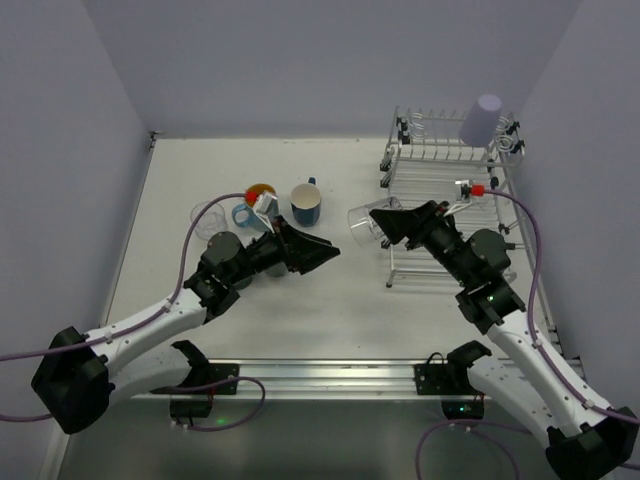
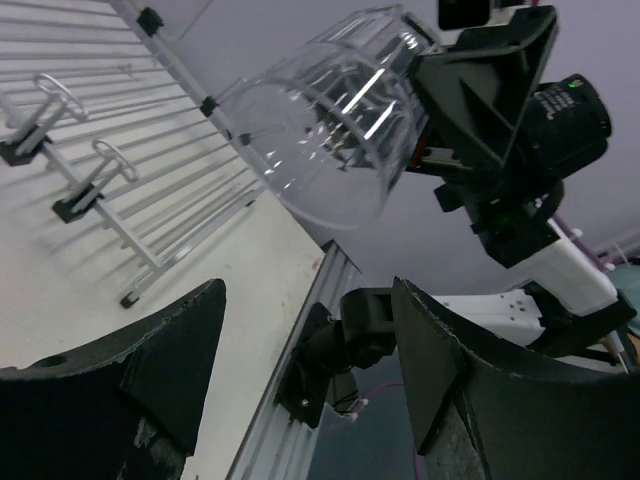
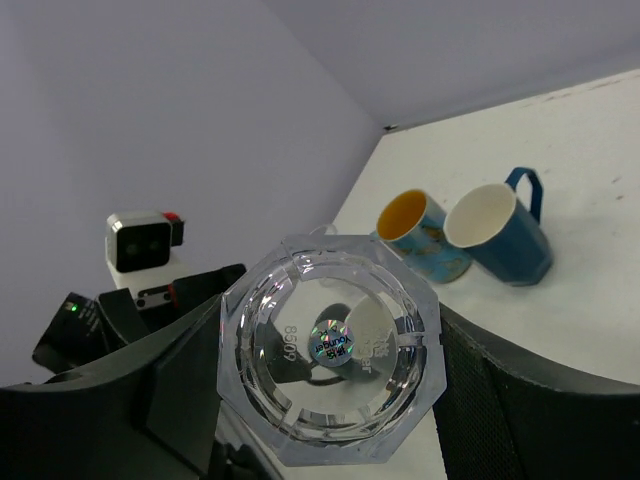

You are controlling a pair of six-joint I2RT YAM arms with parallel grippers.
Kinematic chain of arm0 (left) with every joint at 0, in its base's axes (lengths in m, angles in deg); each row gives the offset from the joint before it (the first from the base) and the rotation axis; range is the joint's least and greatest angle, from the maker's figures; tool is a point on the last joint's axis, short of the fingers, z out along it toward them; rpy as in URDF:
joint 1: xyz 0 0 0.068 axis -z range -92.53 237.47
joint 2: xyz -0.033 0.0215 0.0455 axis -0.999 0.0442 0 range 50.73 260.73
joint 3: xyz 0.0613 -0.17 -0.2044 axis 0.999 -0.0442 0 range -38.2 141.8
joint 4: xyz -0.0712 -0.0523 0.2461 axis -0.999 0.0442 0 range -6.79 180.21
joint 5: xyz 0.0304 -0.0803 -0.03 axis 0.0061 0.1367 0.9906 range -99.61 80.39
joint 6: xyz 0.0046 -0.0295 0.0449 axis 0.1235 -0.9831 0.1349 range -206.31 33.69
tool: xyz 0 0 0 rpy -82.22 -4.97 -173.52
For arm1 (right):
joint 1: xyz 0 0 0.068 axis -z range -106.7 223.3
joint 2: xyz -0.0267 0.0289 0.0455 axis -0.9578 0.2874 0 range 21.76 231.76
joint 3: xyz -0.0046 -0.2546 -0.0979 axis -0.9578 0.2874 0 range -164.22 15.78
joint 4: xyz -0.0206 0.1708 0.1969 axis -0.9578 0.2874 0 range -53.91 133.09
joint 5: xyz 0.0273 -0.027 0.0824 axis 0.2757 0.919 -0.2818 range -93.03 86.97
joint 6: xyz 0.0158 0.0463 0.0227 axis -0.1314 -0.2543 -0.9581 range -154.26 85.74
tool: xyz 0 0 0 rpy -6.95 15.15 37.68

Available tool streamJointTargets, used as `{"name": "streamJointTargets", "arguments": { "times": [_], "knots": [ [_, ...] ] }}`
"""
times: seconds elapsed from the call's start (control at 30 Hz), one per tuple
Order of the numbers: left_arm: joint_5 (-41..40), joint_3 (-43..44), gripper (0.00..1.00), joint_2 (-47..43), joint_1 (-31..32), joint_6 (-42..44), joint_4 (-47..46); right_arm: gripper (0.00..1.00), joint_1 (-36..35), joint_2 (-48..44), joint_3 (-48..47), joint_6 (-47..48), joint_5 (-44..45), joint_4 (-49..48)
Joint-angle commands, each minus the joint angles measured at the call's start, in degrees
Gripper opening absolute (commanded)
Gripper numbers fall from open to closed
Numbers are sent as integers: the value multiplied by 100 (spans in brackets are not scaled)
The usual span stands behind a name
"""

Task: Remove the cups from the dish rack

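My right gripper is shut on a clear faceted glass, held on its side in the air left of the dish rack. In the right wrist view the glass's base fills the gap between both fingers. My left gripper stands open and empty just left of the glass, pointing at its mouth. A lavender tumbler sits upside down on the rack's top tier. On the table stand an orange-lined blue mug, a white-lined blue mug and another clear glass.
The rack's wire bars run close behind the held glass. Both mugs stand together at the table's middle back. Walls close in the table on the left, back and right. A metal rail runs along the near edge.
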Motion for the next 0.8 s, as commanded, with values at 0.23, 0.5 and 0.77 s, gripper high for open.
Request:
{"name": "streamJointTargets", "arguments": {
  "times": [0.23, 0.5, 0.77],
  "knots": [
    [106, 380, 71, 671, 398, -903, -1958, 36, -276, 159, 523, -1010, -899, -1259],
    [9, 477, 58, 952, 442, -815, -2142, 36, -776, 888, 646, -1247, -1014, -1944],
    [-605, 741, 0, 453, 442, 167, -765, 71, -874, 881, 699, -1098, -601, -1805]
  ]
}}
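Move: The glass cup's middle lies about 10 cm right of the left hand, some 5 cm ahead and 6 cm higher; the right hand already holds its base, its middle about 4 cm left of that hand. The right hand takes it to the left gripper, roughly 14 cm left, 5 cm back and 6 cm lower. From the left hand, the dark-blue mug stands some 16 cm ahead, 2 cm left and 22 cm below. The right hand carries the glass cup 7 cm left; the left hand rises 5 cm and pinches its rim. ##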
